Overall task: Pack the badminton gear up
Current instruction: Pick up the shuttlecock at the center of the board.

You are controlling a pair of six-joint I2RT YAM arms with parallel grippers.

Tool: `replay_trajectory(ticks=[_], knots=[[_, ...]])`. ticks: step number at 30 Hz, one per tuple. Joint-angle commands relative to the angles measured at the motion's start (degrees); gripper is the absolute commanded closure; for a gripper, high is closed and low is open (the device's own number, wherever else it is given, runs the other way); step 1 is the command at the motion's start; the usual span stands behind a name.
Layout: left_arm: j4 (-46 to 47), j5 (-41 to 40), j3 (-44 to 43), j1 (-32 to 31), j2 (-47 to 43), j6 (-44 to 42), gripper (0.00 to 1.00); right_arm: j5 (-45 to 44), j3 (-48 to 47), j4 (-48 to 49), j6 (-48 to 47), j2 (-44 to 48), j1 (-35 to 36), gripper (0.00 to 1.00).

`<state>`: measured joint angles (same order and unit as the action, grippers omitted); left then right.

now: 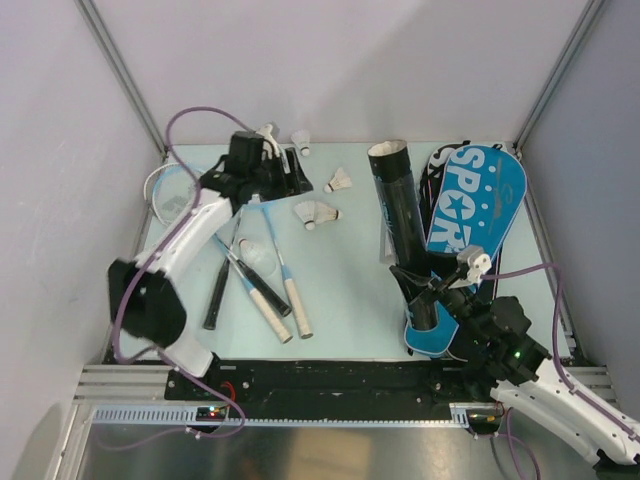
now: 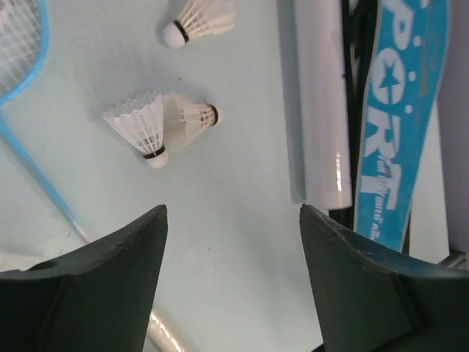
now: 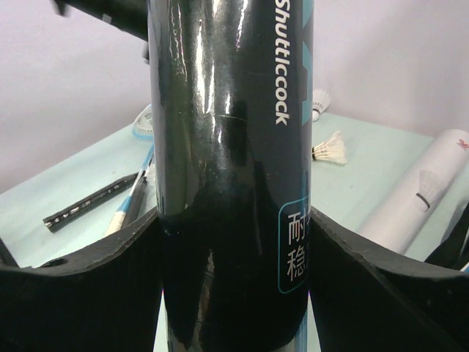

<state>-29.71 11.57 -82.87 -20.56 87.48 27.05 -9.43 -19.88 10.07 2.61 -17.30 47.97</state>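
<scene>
A long black tube [image 1: 400, 205] stands tilted at the right of the table, its open mouth to the rear. My right gripper [image 1: 428, 290] is shut around its lower part, and the tube [image 3: 227, 147] fills the space between the fingers [image 3: 88, 286]. My left gripper [image 1: 290, 175] hangs open at the back left with nothing between its fingers [image 2: 110, 271]. In front of it lie two white shuttlecocks touching each other [image 2: 157, 128], and a third [image 2: 198, 18] beyond. Several rackets [image 1: 255, 285] lie at the left, one with a pale-blue head [image 2: 18, 51].
A blue racket bag with white lettering [image 1: 475, 210] lies under and behind the black tube. A white tube [image 2: 322, 110] lies beside the bag. One more shuttlecock [image 1: 301, 141] sits near the back edge. Walls close in the table on three sides.
</scene>
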Motion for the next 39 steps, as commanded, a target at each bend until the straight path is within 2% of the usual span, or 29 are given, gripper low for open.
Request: replay_trajectory(ticks=[1, 8, 14, 20, 39], knots=[[6.57, 3.53, -2.04, -1.12, 9.83, 3.34, 0.24, 1.78, -3.00, 1.32, 0.85, 1.21, 0.37, 0.72], [10.23, 3.60, -7.39, -2.53, 21.75, 5.30, 0.31, 2.61, -3.05, -0.35, -2.93, 2.28, 0.30, 0.71], [12.57, 1.19, -8.86, -2.57, 26.18, 6.35, 0.38, 2.64, -3.43, -1.16, -3.55, 5.77, 0.37, 0.71], [14.73, 1.44, -9.64, -2.66, 28.83, 7.46, 0.44, 2.27, -4.11, -2.58, -4.19, 7.39, 0.37, 0.71], [16.60, 0.25, -7.76, -2.69, 32.89, 9.51, 0.48, 0.90, -5.44, -2.67, -5.07, 6.73, 0.30, 0.71]])
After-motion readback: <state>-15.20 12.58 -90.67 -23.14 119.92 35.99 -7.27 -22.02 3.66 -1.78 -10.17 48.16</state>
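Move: Ahead of the left hand by about 10 cm, some 7 cm to its right and 22 cm below, lies the centre shuttlecock, cork to the right. A second shuttlecock touches it 6 cm to its left, level with it. The far shuttlecock lies about 10 cm beyond it and 4 cm to its right, the white tube some 20 cm to its right and 4 cm farther out. From the right hand the centre shuttlecock is about 30 cm ahead, 18 cm left and 25 cm down. Diving first, the open left hand sinks steeply towards the centre shuttlecock, then slides forward and right over the table, and finally eases lower: some 17 cm down, 8 cm forward and 7 cm right in all. Its fingers tip about 15 degrees farther down and narrow partway, stopping close above it. The right hand keeps its grip on the black tube, drawing it slightly back and up. ##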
